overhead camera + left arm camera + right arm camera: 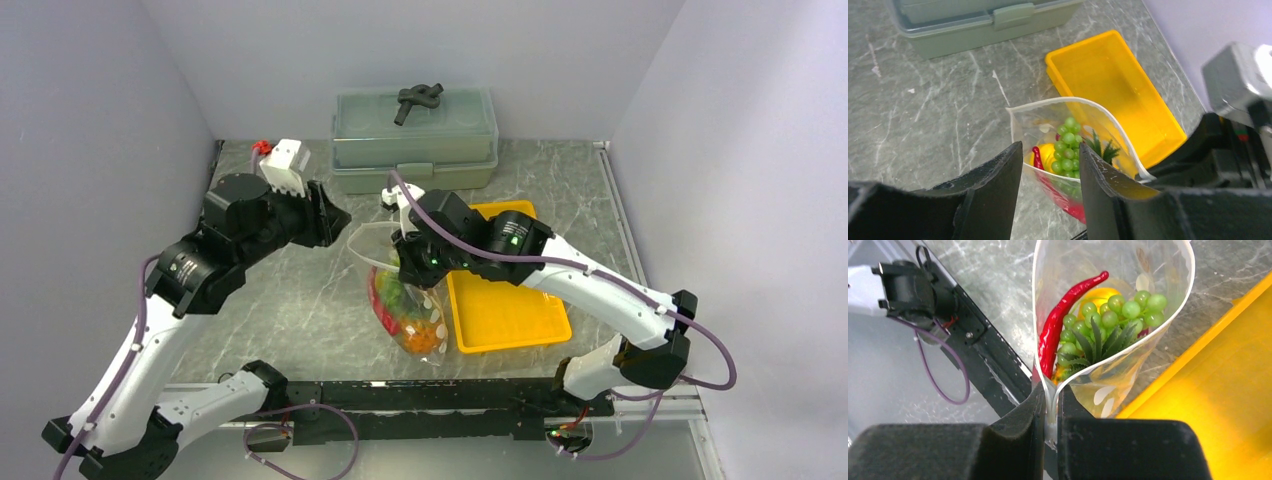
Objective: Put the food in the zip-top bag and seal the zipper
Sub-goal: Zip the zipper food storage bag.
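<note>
The zip-top bag (392,262) hangs upright over the table with its mouth spread wide. The food lies inside it: green grapes (1118,310), a red chili (1063,315), a yellow lemon (1098,294) and a pineapple's green crown (1098,345). My right gripper (1050,395) is shut on one end of the whitish zipper (1037,315), both lips pinched together. My left gripper (1050,147) stands open at the bag's opposite side. The bag's near rim shows in the gap between its fingers, and neither finger presses on it.
A yellow tray (510,320) lies just right of the bag, under my right arm. A grey-green lidded box (415,135) with a black object (418,100) on its lid stands at the back. Walls close in both sides, and a black rail (420,400) runs along the front.
</note>
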Controlling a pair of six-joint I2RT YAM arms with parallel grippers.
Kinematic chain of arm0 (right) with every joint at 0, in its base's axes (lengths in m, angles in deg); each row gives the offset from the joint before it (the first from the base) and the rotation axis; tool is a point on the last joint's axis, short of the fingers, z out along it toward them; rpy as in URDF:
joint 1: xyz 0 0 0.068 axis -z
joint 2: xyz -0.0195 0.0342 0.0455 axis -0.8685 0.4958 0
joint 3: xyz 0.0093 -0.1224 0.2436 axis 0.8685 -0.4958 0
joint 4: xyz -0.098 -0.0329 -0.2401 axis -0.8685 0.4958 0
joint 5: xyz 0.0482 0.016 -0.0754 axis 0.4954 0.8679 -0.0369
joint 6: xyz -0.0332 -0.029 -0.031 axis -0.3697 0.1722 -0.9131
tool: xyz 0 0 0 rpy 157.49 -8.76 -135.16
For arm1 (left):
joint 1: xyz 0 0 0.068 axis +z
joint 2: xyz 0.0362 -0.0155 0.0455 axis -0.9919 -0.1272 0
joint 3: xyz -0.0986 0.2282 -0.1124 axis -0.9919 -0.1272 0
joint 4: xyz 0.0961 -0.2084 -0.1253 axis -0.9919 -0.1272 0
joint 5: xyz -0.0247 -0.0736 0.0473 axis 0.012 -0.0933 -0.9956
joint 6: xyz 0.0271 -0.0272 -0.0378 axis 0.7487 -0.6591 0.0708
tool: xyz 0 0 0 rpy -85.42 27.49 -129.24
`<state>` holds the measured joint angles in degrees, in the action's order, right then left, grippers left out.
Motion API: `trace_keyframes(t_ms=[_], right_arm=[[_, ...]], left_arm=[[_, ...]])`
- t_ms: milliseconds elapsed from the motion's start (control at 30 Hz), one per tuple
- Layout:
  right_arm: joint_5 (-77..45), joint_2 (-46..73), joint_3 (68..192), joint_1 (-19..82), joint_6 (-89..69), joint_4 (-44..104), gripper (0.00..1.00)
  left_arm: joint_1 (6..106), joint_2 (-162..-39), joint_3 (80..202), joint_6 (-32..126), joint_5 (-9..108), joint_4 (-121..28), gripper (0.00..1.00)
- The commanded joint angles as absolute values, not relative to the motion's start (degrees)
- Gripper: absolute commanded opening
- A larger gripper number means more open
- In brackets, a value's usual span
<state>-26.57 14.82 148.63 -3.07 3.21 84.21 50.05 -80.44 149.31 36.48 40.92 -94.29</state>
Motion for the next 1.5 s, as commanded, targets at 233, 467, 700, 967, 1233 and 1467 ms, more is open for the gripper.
trace_keyframes(t_ms=[233, 467, 700, 967, 1233, 1467], right_arm=[[-19.35, 14.87, 154.94, -3.44, -8.19, 91.43, 0.00], [-15.91, 14.30, 157.10, -6.74, -12.62, 94.67, 0.00], [-13.47, 13.75, 159.26, -11.20, -15.92, 97.06, 0.00], [-8.32, 12.58, 161.42, -11.44, -16.15, 96.86, 0.00], [-7.34, 13.87, 164.50, -11.48, -15.86, 97.05, 0.00], [-9.80, 17.61, 169.94, -11.48, -15.27, 100.05, 0.00]], left_arm=[[50.13, -74.54, 141.36, 46.73, 68.01, -85.72, 0.59], [50.13, -71.56, 135.96, 47.91, 80.07, -78.49, 0.73], [50.15, -71.16, 134.20, 49.36, 93.38, -74.15, 0.80], [50.10, -71.05, 131.54, 48.69, 105.81, -68.44, 0.83], [50.09, -73.18, 130.14, 47.26, 109.43, -66.79, 0.90], [50.09, -72.87, 128.67, 46.56, 109.66, -65.41, 0.90]])
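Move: The bag's zipper corner is already pinched in the right fingers, at that hand's own point. From the half-open left hand this corner lies about 11 cm to the right, 8 cm back and some 8 cm lower. The middle of the open mouth is roughly 5 cm right, 3 cm back and 8 cm below the left hand; the food is about 9 cm right, 11 cm back and 18 cm down. The yellow tray lies some 28 cm right, 4 cm back and 26 cm down. Still pinching the zipper corner, the right hand draws the bag back about 10 cm, then lifts it some 5 cm, turning counter-clockwise. The empty left hand sweeps back about 15 cm and to the right, towards that corner, swinging some 65 degrees clockwise to point right while its fingers spread nearly wide on either side of the mouth beside the right fingertips; they don't close. ##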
